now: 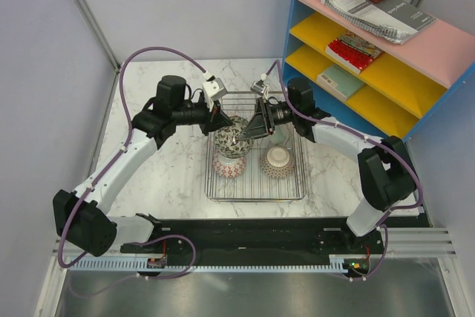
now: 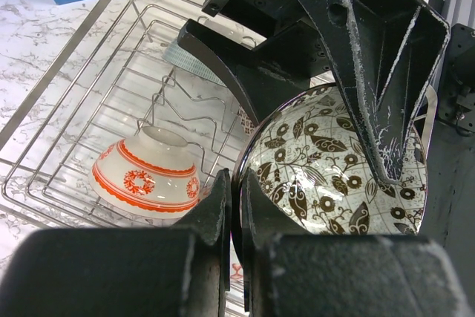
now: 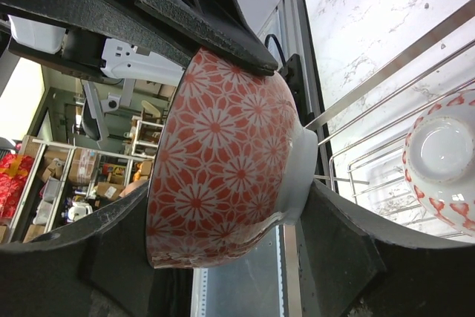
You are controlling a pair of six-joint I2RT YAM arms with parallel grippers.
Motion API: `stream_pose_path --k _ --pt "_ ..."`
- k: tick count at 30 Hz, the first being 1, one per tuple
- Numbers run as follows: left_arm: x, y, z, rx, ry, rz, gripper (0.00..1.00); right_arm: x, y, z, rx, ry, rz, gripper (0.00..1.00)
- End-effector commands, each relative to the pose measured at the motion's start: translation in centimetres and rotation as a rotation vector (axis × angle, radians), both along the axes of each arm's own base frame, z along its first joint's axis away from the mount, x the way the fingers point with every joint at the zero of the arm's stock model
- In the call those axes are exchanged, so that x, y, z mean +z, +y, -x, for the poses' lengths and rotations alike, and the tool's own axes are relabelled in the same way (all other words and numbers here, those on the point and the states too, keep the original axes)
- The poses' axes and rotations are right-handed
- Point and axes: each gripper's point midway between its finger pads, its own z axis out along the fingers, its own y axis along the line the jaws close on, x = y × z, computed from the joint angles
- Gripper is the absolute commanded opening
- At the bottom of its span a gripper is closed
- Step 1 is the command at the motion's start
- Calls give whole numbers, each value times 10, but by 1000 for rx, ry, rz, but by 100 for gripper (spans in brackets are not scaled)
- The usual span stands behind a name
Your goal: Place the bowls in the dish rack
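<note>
A bowl (image 3: 223, 161), red-orange with white flowers outside and dark leaves inside (image 2: 334, 176), hangs tilted on its side over the dish rack (image 1: 293, 183). My left gripper (image 2: 232, 183) is shut on its rim. My right gripper (image 3: 223, 220) is shut on it too, one finger (image 2: 371, 109) inside and one against the foot. In the top view the left gripper (image 1: 223, 122) and the right gripper (image 1: 251, 133) meet at this bowl (image 1: 236, 135). A white bowl with orange trim (image 2: 145, 176) lies upside down in the rack. A red patterned bowl (image 1: 228, 167) sits below the held one.
A blue shelf unit (image 1: 371, 57) with pink and yellow shelves and books stands at the back right. The rack's upright tines (image 2: 167, 102) rise near the upturned bowl. A pale teal rim (image 2: 178, 56) shows behind the right gripper. Marble tabletop (image 1: 163, 168) lies left of the rack.
</note>
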Motion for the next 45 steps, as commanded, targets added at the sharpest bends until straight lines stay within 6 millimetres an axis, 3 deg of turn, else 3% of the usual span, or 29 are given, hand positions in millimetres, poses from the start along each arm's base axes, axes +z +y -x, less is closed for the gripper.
stream_pose_path --k 1,4,6,9,10,11,13,16,23,28,36,39,44,45 --pt "18 -4 2 -10 -46 49 2 34 -3 14 59 -146 -90 18" --pt "16 -5 1 -14 -41 46 2 34 -3 12 43 -148 -88 0" --pt "15 -5 1 -16 -39 45 4 34 -2 11 31 -149 -86 0" --pt "13 -6 -1 -17 -33 43 30 31 -2 4 -12 -153 -74 0" --pt "14 -6 -1 -17 -35 44 48 28 -2 3 -20 -133 -54 0" --pt "13 -7 0 -22 -31 43 57 24 -3 0 -26 -158 -51 0" --pt "13 -6 -1 -16 -33 42 70 19 -4 -6 -59 -149 -25 0" --pt "13 -7 -3 -10 -28 40 78 13 -5 -13 -91 -153 -1 0" --pt "13 -5 -7 14 -28 35 85 3 -6 -23 -143 -179 54 0" --pt "23 5 -18 101 -67 19 100 -11 -10 -31 -185 -218 136 0" --pt "29 54 -60 398 -110 -95 100 -14 -28 -54 -322 -408 321 0" --pt "17 73 -64 443 -59 -156 100 -15 -39 -51 -331 -494 416 0" --pt "-8 102 -52 487 -7 -237 100 -5 -54 -53 -370 -657 534 0" --pt "-5 111 -49 505 -13 -237 100 -7 -57 -50 -353 -690 561 0"
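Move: The right hand already grips the red bowl with the brown-flowered inside; the rack gap lies some 5 cm ahead, 4 cm right, 14 cm below. From this hand, the orange-rimmed bowl is 5 cm ahead, 5 cm left, and the green bowl 3 cm ahead, 11 cm right, both 14 cm below. The red bowl's middle lies about 4 cm back, 4 cm right and 3 cm below the left hand. Left opens and withdraws 10 cm left-forward; right carries the bowl 7 cm down and forward-right towards the gap. ##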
